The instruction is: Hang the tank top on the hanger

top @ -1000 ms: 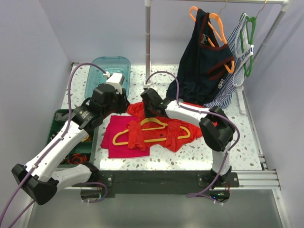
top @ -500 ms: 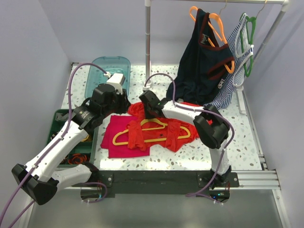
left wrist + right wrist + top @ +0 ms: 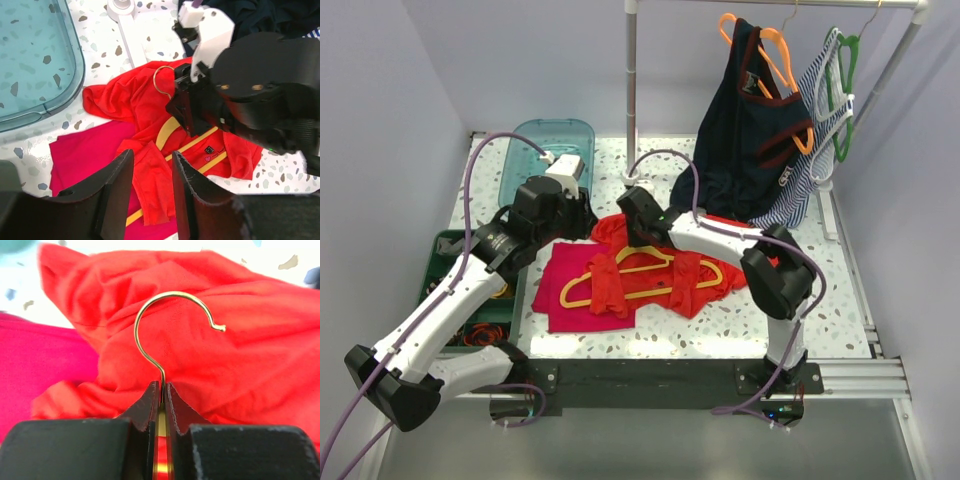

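Observation:
The red-orange tank top [image 3: 690,280] lies crumpled mid-table, partly over a magenta cloth, with the pale yellow hanger [image 3: 635,268] threaded through it. In the right wrist view my right gripper [image 3: 161,387] is shut on the stem of the hanger's metal hook [image 3: 150,310], red fabric [image 3: 250,340] behind it. From above, that gripper [image 3: 638,230] sits at the top's collar end. My left gripper [image 3: 152,162] hovers open over a strap of the tank top [image 3: 150,175], nothing between its fingers [image 3: 117,192]. From above, the left gripper [image 3: 582,225] is just left of the top.
The flat magenta cloth [image 3: 565,290] lies under the top's left side. A teal tray [image 3: 552,150] stands back left, a green bin [image 3: 470,295] at the left edge. The rack pole [image 3: 632,90] rises behind; a navy top [image 3: 745,120] and a striped top [image 3: 820,130] hang back right.
My right gripper has closed on the hanger's hook stem after shifting slightly forward and back. The left jaws have widened a little; the left arm stays put.

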Motion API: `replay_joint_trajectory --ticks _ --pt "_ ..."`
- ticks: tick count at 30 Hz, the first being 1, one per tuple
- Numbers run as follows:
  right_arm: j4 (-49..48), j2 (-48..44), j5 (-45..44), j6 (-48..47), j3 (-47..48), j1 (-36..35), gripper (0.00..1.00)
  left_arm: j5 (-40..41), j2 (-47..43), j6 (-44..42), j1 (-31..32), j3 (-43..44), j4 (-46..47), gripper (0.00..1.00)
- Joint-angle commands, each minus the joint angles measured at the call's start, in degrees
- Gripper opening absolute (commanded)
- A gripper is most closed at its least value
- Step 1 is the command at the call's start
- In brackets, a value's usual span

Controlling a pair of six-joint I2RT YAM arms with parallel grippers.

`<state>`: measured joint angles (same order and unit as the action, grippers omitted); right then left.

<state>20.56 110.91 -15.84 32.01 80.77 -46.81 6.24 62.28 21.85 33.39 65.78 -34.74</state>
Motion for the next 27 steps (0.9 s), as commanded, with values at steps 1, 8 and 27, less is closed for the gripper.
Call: replay_joint_trajectory --ticks 1,8,27 --pt "-2.6 -7.5 -2.8 0.3 -1.6 0.0 0.0 -1.6 -0.9 -0.7 -0.4 -0.1 3.1 0.43" --pt "-2.7 -13.3 -5.6 -0.2 -4.6 -0.5 0.0 -5.2 -1.4 -2.4 -0.5 -2.5 5.2 0.52" --pt "2.6 -31.9 -9.6 -3.5 -5.8 -1.4 0.0 -19.6 -0.8 -14.2 -0.5 -5.8 7.3 0.84"
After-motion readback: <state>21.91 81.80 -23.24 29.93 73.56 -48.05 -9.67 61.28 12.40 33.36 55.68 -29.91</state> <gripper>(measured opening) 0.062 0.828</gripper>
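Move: From the left hand, the tank top's left strap, looped over the hanger's left arm, lies about 20 cm below, 3 cm back and 4 cm right. The hanger's left end is 5 cm back and 5 cm left, the magenta cloth's middle 4 cm back and 3 cm left, both low on the table. The right hand already pinches the hanger's neck; from it the left strap is 8 cm back and 7 cm left, the right strap 8 cm back and 11 cm right. Straight up for the most part, some 17 cm, the right hand lifts the hanger by its neck, easing right and a little back while its fingers tip upward about 20 degrees, grip kept. The left hand, after a short wait, sinks about 5 cm, drawing back and slightly right towards the left strap; it turns clockwise and spreads its fingers wide, without closing on anything. ##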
